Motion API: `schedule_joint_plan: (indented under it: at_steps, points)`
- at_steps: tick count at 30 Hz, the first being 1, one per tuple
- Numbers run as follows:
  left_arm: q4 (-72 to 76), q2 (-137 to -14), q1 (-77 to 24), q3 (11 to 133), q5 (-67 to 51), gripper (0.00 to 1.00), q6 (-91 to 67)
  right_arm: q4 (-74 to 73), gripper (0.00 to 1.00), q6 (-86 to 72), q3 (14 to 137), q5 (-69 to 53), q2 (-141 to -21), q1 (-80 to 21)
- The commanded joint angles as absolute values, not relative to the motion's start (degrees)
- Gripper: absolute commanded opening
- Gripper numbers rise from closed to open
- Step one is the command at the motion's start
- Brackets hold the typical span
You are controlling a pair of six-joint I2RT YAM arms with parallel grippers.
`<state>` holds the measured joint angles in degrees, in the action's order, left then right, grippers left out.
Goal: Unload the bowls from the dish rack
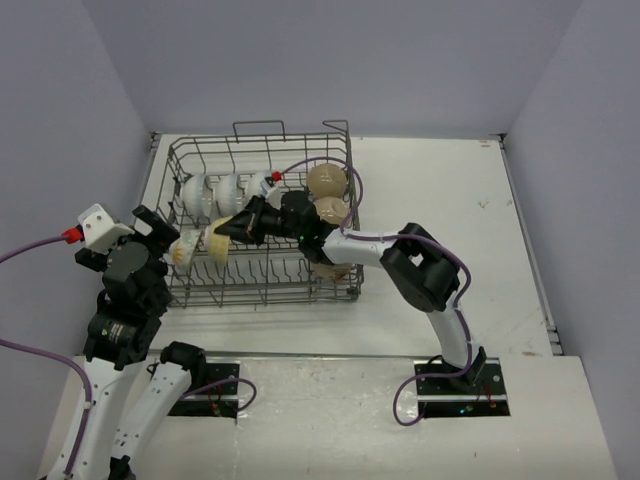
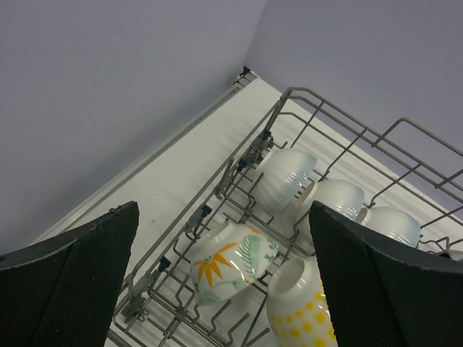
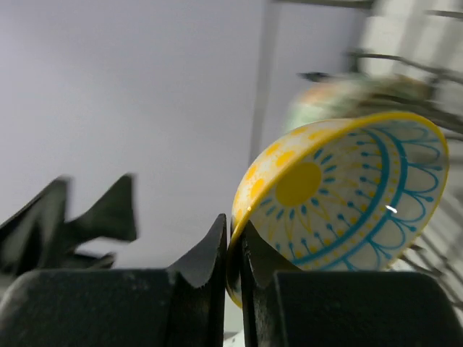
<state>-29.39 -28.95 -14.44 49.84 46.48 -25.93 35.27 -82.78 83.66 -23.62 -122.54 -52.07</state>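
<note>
The grey wire dish rack stands at the table's left. My right gripper reaches into it and is shut on the rim of the yellow bowl, pinching its edge; the bowl's painted blue-and-yellow inside faces the right wrist camera. My left gripper hangs open at the rack's left end, above a white bowl with orange and green leaves and beside the yellow-dotted outside of the held bowl. Three white bowls stand on edge along the back row. Three beige bowls sit at the rack's right end.
The rack fills the left half of the table, close to the left wall. White table surface lies to the right of the rack. The right arm's elbow is raised beside the rack's right front corner.
</note>
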Motion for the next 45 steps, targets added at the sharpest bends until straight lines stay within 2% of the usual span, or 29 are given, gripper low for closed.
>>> schedule_joint_plan:
  at_steps: [1, 8, 14, 17, 20, 21, 22, 24, 29, 32, 35, 37, 45]
  points:
    - [-26.7, -29.0, -14.9, 49.4, 46.8, 1.0, -25.3, 73.6, 0.0, -87.7, 95.4, -26.7, -111.1, -52.0]
    - [-26.7, -29.1, -14.9, 49.4, 46.8, 1.0, -25.3, 71.4, 0.0, -86.5, 96.5, -27.2, -110.5, -52.1]
    - [-26.8, -28.9, -14.9, 49.4, 47.1, 1.0, -25.3, 68.0, 0.0, -82.4, 92.9, -26.5, -106.5, -51.8]
    - [-26.8, -29.0, -14.9, 49.4, 46.9, 1.0, -25.3, 57.9, 0.0, -77.8, 93.9, -28.6, -102.1, -49.2]
    - [-26.9, -28.8, -14.9, 49.3, 46.8, 1.0, -25.2, 31.9, 0.0, -64.6, 97.2, -27.7, -94.7, -43.9]
    - [-26.9, -28.7, -15.0, 49.2, 46.8, 1.0, -25.2, 15.9, 0.0, -54.9, 100.6, -25.7, -93.1, -41.0]
    - [-26.8, -28.6, -15.0, 49.3, 46.8, 1.0, -25.2, 8.4, 0.0, -50.4, 102.1, -22.5, -91.6, -39.7]
    - [-26.6, -28.4, -15.0, 49.2, 46.4, 1.0, -25.1, -8.6, 0.0, -38.0, 106.3, -11.9, -88.5, -35.7]
    - [-26.5, -28.6, -15.1, 49.2, 46.1, 1.0, -25.0, -29.5, 0.0, -19.7, 109.0, 18.5, -85.3, -27.7]
    - [-26.2, -29.4, -15.1, 49.3, 45.4, 1.0, -24.5, -40.2, 0.0, -15.1, 111.8, 23.3, -88.2, -23.5]
    - [-26.1, -30.6, -15.0, 49.5, 44.3, 1.0, -24.0, -50.8, 0.0, -13.2, 118.7, 21.4, -96.0, -17.1]
    - [-26.2, -31.4, -15.0, 49.6, 43.6, 1.0, -23.6, -59.5, 0.0, -11.5, 127.6, 19.2, -104.2, -15.0]
    - [-27.0, -33.6, -15.0, 50.5, 42.5, 1.0, -22.8, -60.9, 0.0, -7.8, 132.5, 15.9, -119.2, -10.8]
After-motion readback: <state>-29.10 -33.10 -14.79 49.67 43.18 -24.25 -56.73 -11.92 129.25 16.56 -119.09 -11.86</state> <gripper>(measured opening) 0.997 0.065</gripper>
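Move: The spotted bowl is already pinched in the right fingers, still low in the rack. The open counter it's taken to, right of the rack's far end, lies about 23 cm ahead, 48 right and 14 below; on the way, the middle brown bowl sits 5 ahead and 25 right, the back brown one 15 ahead and 25 right, both some 4 lower. The flowered bowl is about 5 ahead, 3 right and 15 below the left hand. The spotted bowl, kept pinched at its rim by the right fingers, is lifted fast about 33 cm out of the rack, drawing a little back and right. Then it sweeps right and forward past the rack, and is lowered over the bare counter as the leftward-pointing fingers swing to point forward and down. The open left hand starts easing down and forward towards the flowered bowl. ##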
